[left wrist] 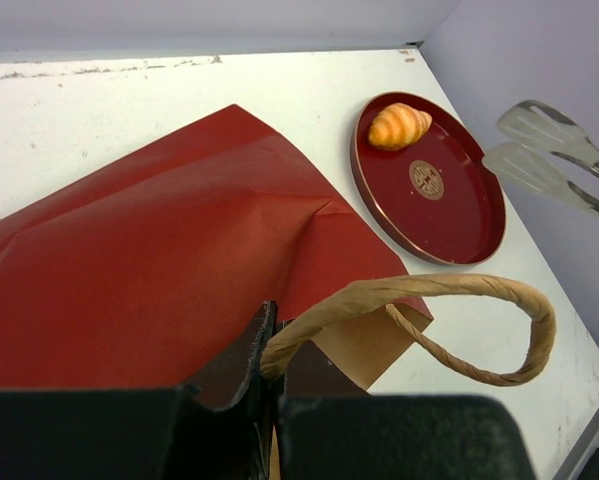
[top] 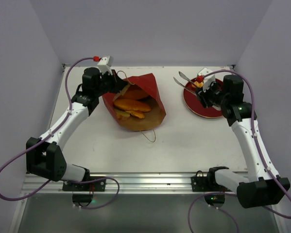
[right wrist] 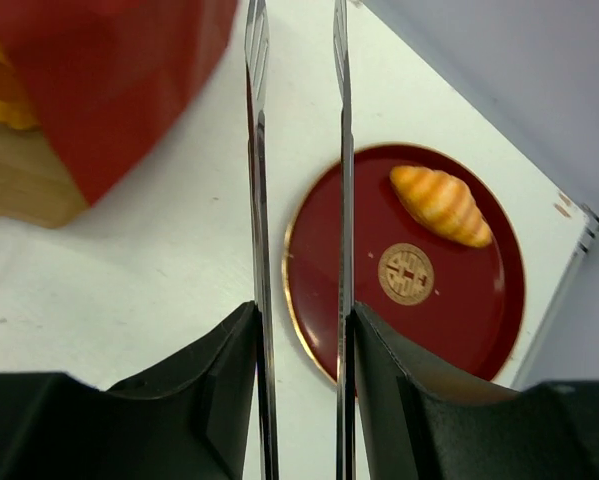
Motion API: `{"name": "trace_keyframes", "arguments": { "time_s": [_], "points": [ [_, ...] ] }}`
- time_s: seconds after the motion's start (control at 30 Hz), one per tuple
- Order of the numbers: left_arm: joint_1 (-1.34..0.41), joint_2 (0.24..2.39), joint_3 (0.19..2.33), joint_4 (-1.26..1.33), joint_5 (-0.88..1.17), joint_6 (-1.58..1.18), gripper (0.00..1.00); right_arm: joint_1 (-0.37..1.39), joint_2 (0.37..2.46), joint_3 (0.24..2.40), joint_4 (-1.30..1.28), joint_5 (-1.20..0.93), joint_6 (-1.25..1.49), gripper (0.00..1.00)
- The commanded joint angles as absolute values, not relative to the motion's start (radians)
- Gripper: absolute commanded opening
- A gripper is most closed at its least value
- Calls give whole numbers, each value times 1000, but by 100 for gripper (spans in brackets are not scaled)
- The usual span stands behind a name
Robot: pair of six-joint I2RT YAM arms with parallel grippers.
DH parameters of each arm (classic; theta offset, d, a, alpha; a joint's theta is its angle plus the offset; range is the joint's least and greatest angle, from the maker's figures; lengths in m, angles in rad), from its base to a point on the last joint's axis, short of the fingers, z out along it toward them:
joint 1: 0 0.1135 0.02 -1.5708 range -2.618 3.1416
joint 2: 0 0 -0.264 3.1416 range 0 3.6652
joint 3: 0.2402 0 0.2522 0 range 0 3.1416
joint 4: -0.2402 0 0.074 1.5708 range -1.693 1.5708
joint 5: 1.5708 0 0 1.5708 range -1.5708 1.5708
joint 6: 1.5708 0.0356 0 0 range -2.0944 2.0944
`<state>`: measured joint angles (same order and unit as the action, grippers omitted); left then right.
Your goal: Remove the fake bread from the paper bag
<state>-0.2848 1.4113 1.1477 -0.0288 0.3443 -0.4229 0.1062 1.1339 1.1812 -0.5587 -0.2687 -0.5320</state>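
Observation:
The red paper bag lies on its side, mouth toward the near edge, with several golden loaves of fake bread showing inside. My left gripper is shut on the bag's rim where a brown handle is attached; in the left wrist view the gripper pinches the red paper. One croissant lies on the dark-red plate. My right gripper is closing on metal tongs, whose arms stand apart and empty, reaching over the plate's left edge, beside the croissant.
The plate sits at the back right, the right gripper over it and the tongs' tips pointing toward the bag. The bag's second handle lies on the table in front of it. Walls enclose three sides of the table.

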Motion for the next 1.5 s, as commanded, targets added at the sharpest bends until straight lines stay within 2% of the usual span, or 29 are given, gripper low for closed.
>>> {"name": "trace_keyframes", "arguments": {
  "time_s": [0.0,0.2,0.4,0.7,0.77,0.97,1.47],
  "points": [
    [-288,1385,1180,-44,353,-410,0,106,1083,1252,-647,-481,-477,44],
    [-287,1384,1184,-43,356,-426,0,168,1025,1264,-768,-711,-534,43],
    [-288,1385,1193,-46,357,-437,0,365,1003,1217,-816,-718,-594,42],
    [-288,1382,1195,-54,356,-449,0,731,1153,1201,-670,-272,-526,42],
    [-288,1381,1190,-55,356,-449,0,762,1216,1212,-617,-137,-508,42],
    [-288,1376,1181,-52,356,-451,0,862,1336,1233,-517,93,-549,42],
    [-288,1374,1163,-18,371,-472,0,969,1488,1290,-434,294,-591,45]
  ]
}}
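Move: Inside the tilted paper bag, the small orange bread near the mouth lies about 30 cm left of the right hand, 1 cm nearer the base and some 24 cm below. The long loaf is 32 cm left of that hand and 4 cm ahead, 22 cm down. The plate, 26 cm below, is 12 cm ahead and 10 cm right. From the left hand, the small bread is about 7 cm back, 4 cm right and 23 cm down. Swinging away from the plate, the right hand carries the empty, still parted tongs some 23 cm left to the bag mouth. It first draws back about 14 cm, turning counter-clockwise some 40 degrees, then sinks about 10 cm and comes 7 cm forward, its left side rolling down, aiming the tongs at the breads. The left hand stays shut on the bag's rim, holding it open. ##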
